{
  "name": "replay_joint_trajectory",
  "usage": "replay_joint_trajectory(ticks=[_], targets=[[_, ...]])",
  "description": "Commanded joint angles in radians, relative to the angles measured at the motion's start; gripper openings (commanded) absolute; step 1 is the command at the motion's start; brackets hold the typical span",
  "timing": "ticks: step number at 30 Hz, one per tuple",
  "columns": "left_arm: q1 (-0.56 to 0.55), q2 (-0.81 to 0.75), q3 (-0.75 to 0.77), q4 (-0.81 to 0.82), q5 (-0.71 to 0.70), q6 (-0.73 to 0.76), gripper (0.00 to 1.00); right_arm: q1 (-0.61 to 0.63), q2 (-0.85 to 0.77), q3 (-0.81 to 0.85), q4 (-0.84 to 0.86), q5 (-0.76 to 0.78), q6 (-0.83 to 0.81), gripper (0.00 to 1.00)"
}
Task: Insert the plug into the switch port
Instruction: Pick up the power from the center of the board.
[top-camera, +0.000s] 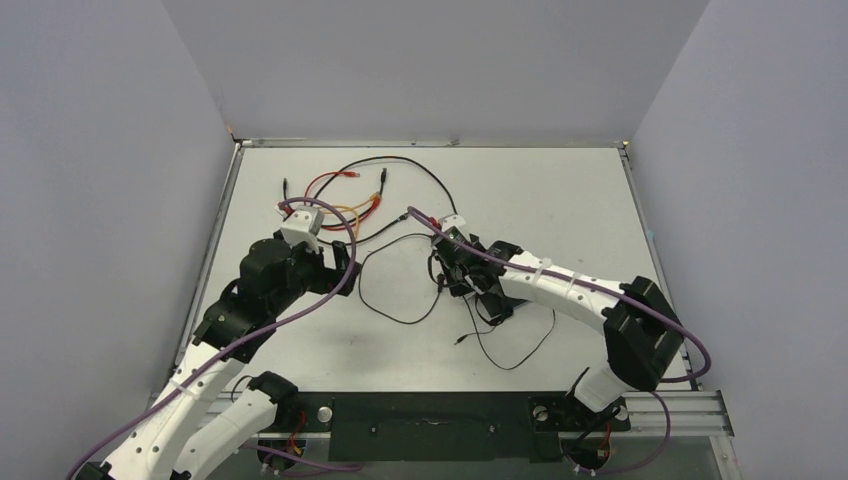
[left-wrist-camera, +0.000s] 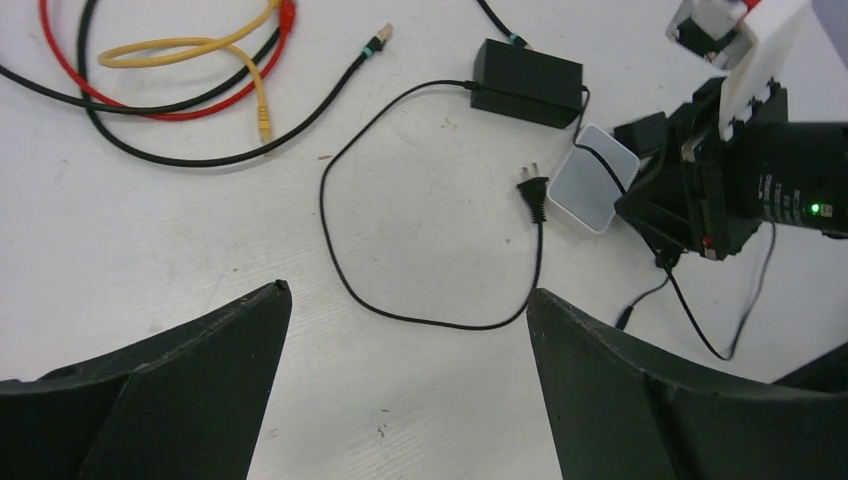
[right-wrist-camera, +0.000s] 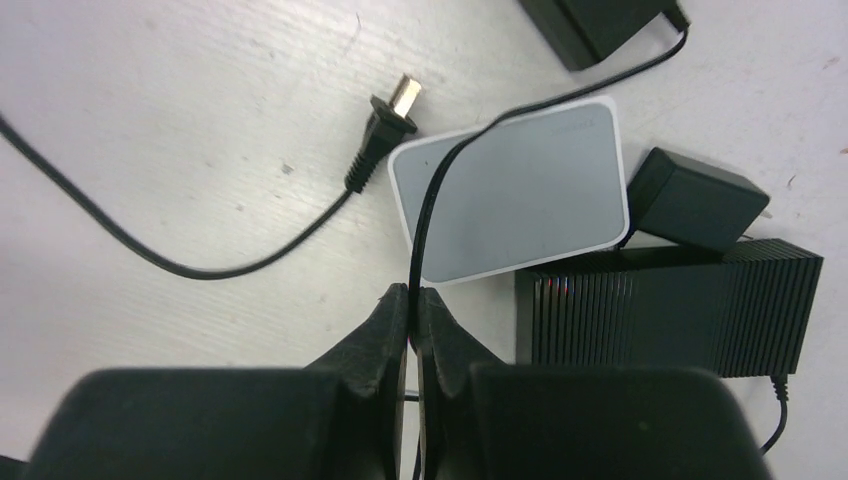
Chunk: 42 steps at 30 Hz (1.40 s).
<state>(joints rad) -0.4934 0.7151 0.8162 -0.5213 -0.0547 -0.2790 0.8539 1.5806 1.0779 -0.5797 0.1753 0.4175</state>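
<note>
My right gripper is shut on a thin black cable that runs up across the switch. The same cable's free end, a small plug, lies on the table nearer the arm bases and also shows in the left wrist view. The switch, a flat light grey box, lies just beyond my right fingers, and its ports are hidden. My left gripper hangs open over bare table to the left, holding nothing.
A black adapter brick lies beyond the switch, with a two-prong mains plug on its looping cord. A smaller black block sits against the switch. Red, yellow and black cables lie tangled at the far left.
</note>
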Motion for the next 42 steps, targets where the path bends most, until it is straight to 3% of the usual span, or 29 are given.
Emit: replay_joint_trajectory(ticks=[1, 9, 23, 25, 26, 30, 36, 42], targets=[[0.006, -0.008, 0.063, 0.024, 0.159, -0.041, 0.87, 0.007, -0.101, 0.097, -0.012, 0.004, 0.083, 0.00], [0.007, -0.089, 0.075, -0.030, 0.171, -0.042, 0.87, 0.013, -0.131, 0.206, 0.009, -0.045, 0.205, 0.00], [0.008, -0.151, 0.024, -0.046, 0.149, -0.051, 0.87, 0.024, 0.114, 0.314, 0.168, -0.052, 0.419, 0.01], [0.008, -0.156, 0.021, -0.046, 0.146, -0.051, 0.87, 0.025, 0.134, 0.329, 0.165, -0.047, 0.424, 0.12], [0.007, -0.157, 0.018, -0.046, 0.146, -0.050, 0.87, 0.025, 0.137, 0.331, 0.159, -0.042, 0.424, 0.25], [0.009, -0.170, 0.010, -0.047, 0.139, -0.042, 0.87, 0.024, 0.096, 0.299, 0.140, 0.017, 0.410, 0.51], [0.009, -0.169, 0.014, -0.050, 0.133, -0.030, 0.88, 0.022, -0.093, 0.152, 0.097, 0.172, 0.403, 0.64], [0.009, -0.174, 0.013, -0.035, 0.130, -0.029, 0.88, 0.009, -0.327, -0.027, 0.019, 0.313, 0.453, 0.67]])
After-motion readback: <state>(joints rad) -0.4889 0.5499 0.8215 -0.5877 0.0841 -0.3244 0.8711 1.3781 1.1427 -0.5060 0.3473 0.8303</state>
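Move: The right hand already holds the adapter's thin cord pinched. The bare patch of table for it, inside the mains lead's loop, lies about 10 cm to the left, 5 ahead and 5 below. The two-prong plug stands nearer, some 5 cm ahead and 4 left; the white box about 5 ahead, 1 right; the black adapter 13 straight ahead. From the left hand that patch is roughly 12 cm right, 5 ahead, 21 below. Still pinching the adapter's cord, the right hand lifts about 11 cm, carries it leftward over the plug with some forward drift while rolling its left side up some 20 degrees and turning clockwise, dips about 6 cm, opens and lets go, then swings back right and up. The empty left hand draws back about 4 cm and rises slightly, still open. ##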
